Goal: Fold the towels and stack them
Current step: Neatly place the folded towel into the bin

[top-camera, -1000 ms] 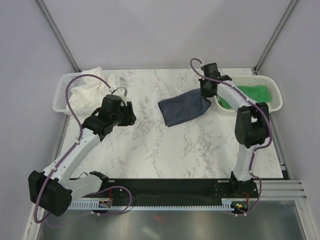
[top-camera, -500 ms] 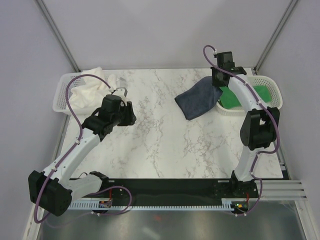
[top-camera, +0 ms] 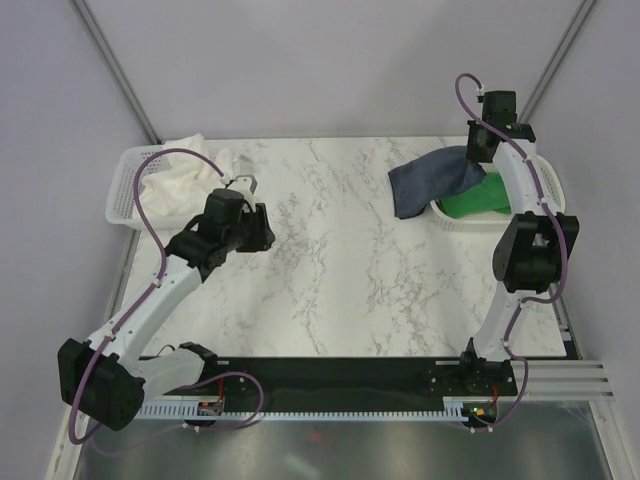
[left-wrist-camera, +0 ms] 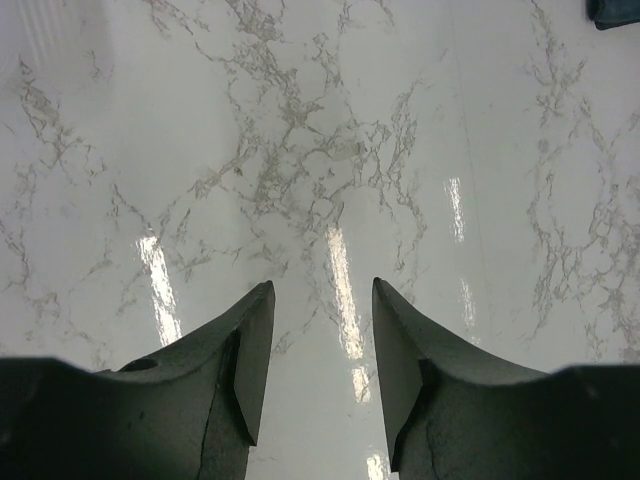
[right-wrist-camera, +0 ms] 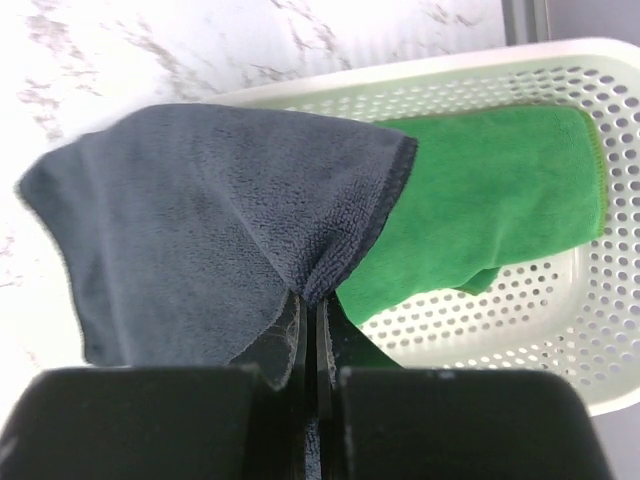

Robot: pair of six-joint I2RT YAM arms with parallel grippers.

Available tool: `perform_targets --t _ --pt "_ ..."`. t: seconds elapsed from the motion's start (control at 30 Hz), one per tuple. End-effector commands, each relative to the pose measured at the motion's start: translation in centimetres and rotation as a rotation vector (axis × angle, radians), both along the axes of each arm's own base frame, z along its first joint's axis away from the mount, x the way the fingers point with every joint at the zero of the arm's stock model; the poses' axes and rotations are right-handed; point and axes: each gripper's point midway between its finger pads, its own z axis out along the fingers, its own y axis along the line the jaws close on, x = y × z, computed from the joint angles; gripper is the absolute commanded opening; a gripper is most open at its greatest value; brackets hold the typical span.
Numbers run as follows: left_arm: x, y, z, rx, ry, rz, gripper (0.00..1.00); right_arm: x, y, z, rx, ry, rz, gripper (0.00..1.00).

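My right gripper (top-camera: pixel 480 160) (right-wrist-camera: pixel 309 298) is shut on a corner of the navy-blue towel (top-camera: pixel 430 180) (right-wrist-camera: pixel 200 220). The towel hangs in the air, draped over the left rim of the right basket (top-camera: pixel 552 195) (right-wrist-camera: pixel 560 330). A folded green towel (top-camera: pixel 480 197) (right-wrist-camera: pixel 500 215) lies inside that basket. The cream-white towel (top-camera: pixel 180 180) is bunched in the left basket (top-camera: pixel 122 190) at the back left. My left gripper (top-camera: pixel 245 190) (left-wrist-camera: pixel 320 300) hovers open over bare marble beside that basket, with nothing between its fingers.
The marble tabletop (top-camera: pixel 330 270) (left-wrist-camera: pixel 330 130) lies between the two baskets. Slanted frame posts (top-camera: pixel 115 70) rise at the back corners. A black rail (top-camera: pixel 330 385) with the arm bases runs along the near edge.
My right gripper has carried the navy towel up and to the right, from the middle of the table to over the right basket. The left arm has stayed still.
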Motion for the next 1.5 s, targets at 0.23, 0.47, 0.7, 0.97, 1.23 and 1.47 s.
perform_targets --t 0.23,0.47,0.7,0.97,1.23,1.47 --pt "0.6 -0.8 0.3 -0.008 -0.016 -0.057 0.51 1.0 -6.8 -2.8 0.01 0.045 -0.053 0.0" --pt "0.5 -1.6 0.1 -0.034 0.004 -0.086 0.51 0.5 -9.7 -5.0 -0.008 0.109 -0.063 0.0" --pt "0.6 -1.9 0.0 -0.041 0.013 -0.098 0.51 0.2 -13.7 -4.9 -0.024 0.109 -0.131 0.0" --pt "0.6 -1.7 -0.4 -0.026 0.018 -0.092 0.52 0.2 -15.9 -4.7 -0.051 0.096 -0.173 0.0" --pt "0.8 -1.9 -1.0 -0.025 0.042 -0.097 0.51 0.1 -18.5 -6.6 -0.094 0.142 -0.22 0.0" --pt "1.0 -2.0 -1.5 -0.02 0.057 -0.097 0.52 -0.4 -20.5 -6.1 -0.108 0.128 -0.267 0.0"
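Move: Roughly 13 cm to the right and 5 cm back of the right hand, which still grips one edge of the folded dark towel, lies the middle of the bin, about 14 cm lower. The green towel in it is some 11 cm right, 5 cm back and 16 cm below the hand. The dark towel's free end trails about 11 cm left, 6 cm back and 19 cm down. From the left hand, the bin is about 63 cm right, 14 cm ahead and 12 cm lower. Carrying the dark towel by its pinched edge, the right hand sweeps about 18 cm right across the bin towards its far right side. It sinks early, levels with a slight lift, then sinks again to end some 9 cm lower, tipping down and turning clockwise a little over 10 degrees each; the fingers stay shut. The empty left hand sinks about 3 cm, away from everything. ##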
